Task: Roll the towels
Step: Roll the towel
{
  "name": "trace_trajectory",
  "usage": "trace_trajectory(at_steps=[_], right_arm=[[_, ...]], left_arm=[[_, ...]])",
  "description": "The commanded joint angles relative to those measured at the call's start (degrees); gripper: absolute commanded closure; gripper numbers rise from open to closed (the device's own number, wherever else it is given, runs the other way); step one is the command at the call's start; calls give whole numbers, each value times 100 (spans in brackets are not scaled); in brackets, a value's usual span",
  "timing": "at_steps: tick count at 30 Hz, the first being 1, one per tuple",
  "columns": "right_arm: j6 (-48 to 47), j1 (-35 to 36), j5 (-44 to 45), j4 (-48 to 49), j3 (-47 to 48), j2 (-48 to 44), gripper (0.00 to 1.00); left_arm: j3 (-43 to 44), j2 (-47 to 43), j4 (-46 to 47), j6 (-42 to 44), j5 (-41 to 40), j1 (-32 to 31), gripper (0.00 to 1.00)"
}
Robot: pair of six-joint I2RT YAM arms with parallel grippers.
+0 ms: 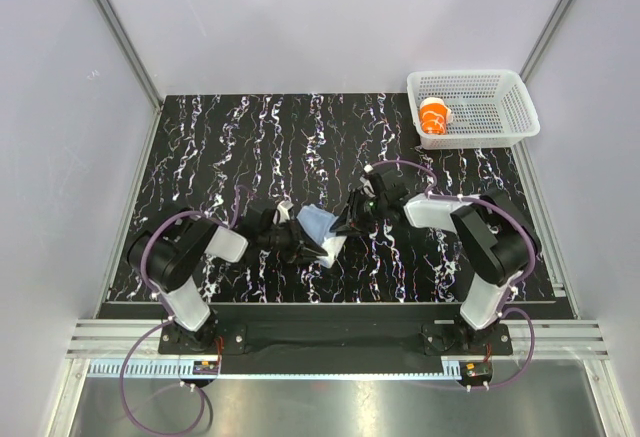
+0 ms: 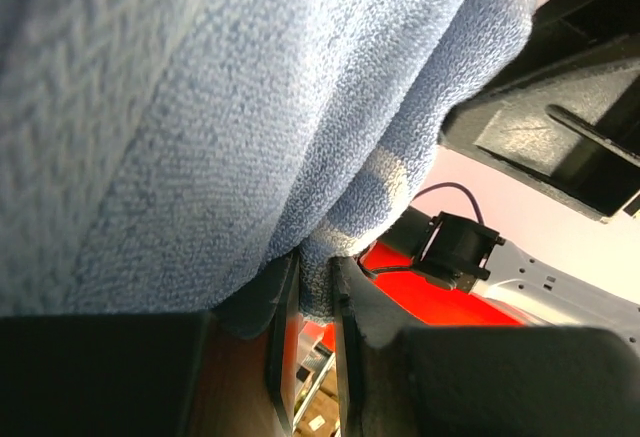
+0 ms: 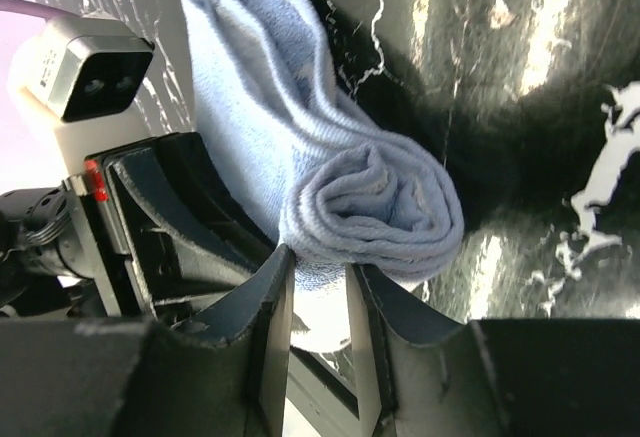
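Observation:
The pale blue-grey towel lies near the table's middle front, partly rolled, held between both grippers. My left gripper is shut on a fold of its edge, and cloth fills most of the left wrist view. In the right wrist view the rolled end shows its spiral. My right gripper has its narrow jaws on the roll's lowest layer, cloth filling the gap between the tips. From above, the right gripper meets the towel's right side. The orange towel sits rolled inside the basket.
A white mesh basket stands at the table's back right corner. The table is black with white marbling. Grey walls close in the left, back and right sides. The left arm's wrist camera is close beside the towel.

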Motion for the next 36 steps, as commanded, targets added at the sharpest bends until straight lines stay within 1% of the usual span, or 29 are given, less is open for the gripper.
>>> trace_trajectory(at_steps=[1,3,4,5,7,8,10,11,13,14,16,17,19,20,22,23,25,26,29,31,33,36], right_arm=[[-57,101,84,86,280,263,67],[-92,136,137,25,333,403,67],[-101,145,163,-10,368,447,67],[-110,145,172,-20,385,517,67],[-119,172,199,-54,420,579,67],[-119,180,207,-63,438,632,67],[-119,216,251,-116,473,685,67],[-136,224,269,-142,482,720,67],[-163,268,313,-204,535,755,67],[-163,286,330,-204,552,773,67],[-180,321,348,-387,605,791,67],[-198,338,357,-406,614,808,66],[-198,374,383,-468,658,808,67],[-198,391,383,-477,667,817,67],[-198,409,410,-521,702,817,67],[-198,435,401,-529,711,826,66],[-198,453,427,-564,728,826,67],[-189,470,427,-565,737,834,66],[-189,488,427,-582,772,852,66],[-189,497,427,-608,790,852,66],[-198,497,427,-617,790,843,66],[-198,497,427,-652,781,808,66]], left_arm=[[205,134,-364,321,78,29,82],[293,108,-706,540,8,29,76],[416,47,-890,776,-45,29,69],[469,3,-1266,900,-185,29,66],[609,-181,-1690,1303,-343,29,61],[741,-252,-2136,1436,-562,29,58],[873,-506,-2552,1778,-774,29,56],[1004,-603,-2945,1885,-1018,29,55],[1146,-788,-3378,2200,-1309,20,54],[1225,-1006,-3797,2307,-1615,20,53],[1453,-1236,-4212,2605,-2021,-15,53],[1541,-1446,-4615,2711,-2475,-93,53],[1822,-1693,-5125,3018,-3031,-251,53],[1910,-1894,-5268,3116,-3547,-461,53],[2190,-2036,-5558,3405,-4042,-725,52],[2271,-2115,-5594,3502,-4445,-996,52],[2420,-2247,-5630,3730,-4737,-1270,50],[2447,-2256,-5621,3784,-4947,-1515,48],[2552,-2099,-5568,3925,-5160,-1833,44],[2588,-1863,-5594,3925,-5266,-1948,43],[2658,-1677,-5699,3855,-5546,-2080,42],[2632,-1405,-5709,3776,-5679,-2194,42]])
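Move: My left fingers still pinch the blue towel at the near end of its roll; the roll's middle is about 2 cm ahead and 2 cm to the right of that hand. From my right hand, holding the far end, the roll's middle lies about 2 cm back and 1 cm left, barely below. The unrolled flat part is about 5 cm ahead of my left hand, 1 cm left and 2 cm lower. I open my left fingers and free the near end, drawing that hand left and forward, then up to about 7 cm above its start. It turns some 60 degrees until the fingers point steeply down, then sinks 3 cm, open, over the roll's near end. Meanwhile my right hand keeps its hold on the far end and takes the roll about 3 cm left, settling slightly lower. ##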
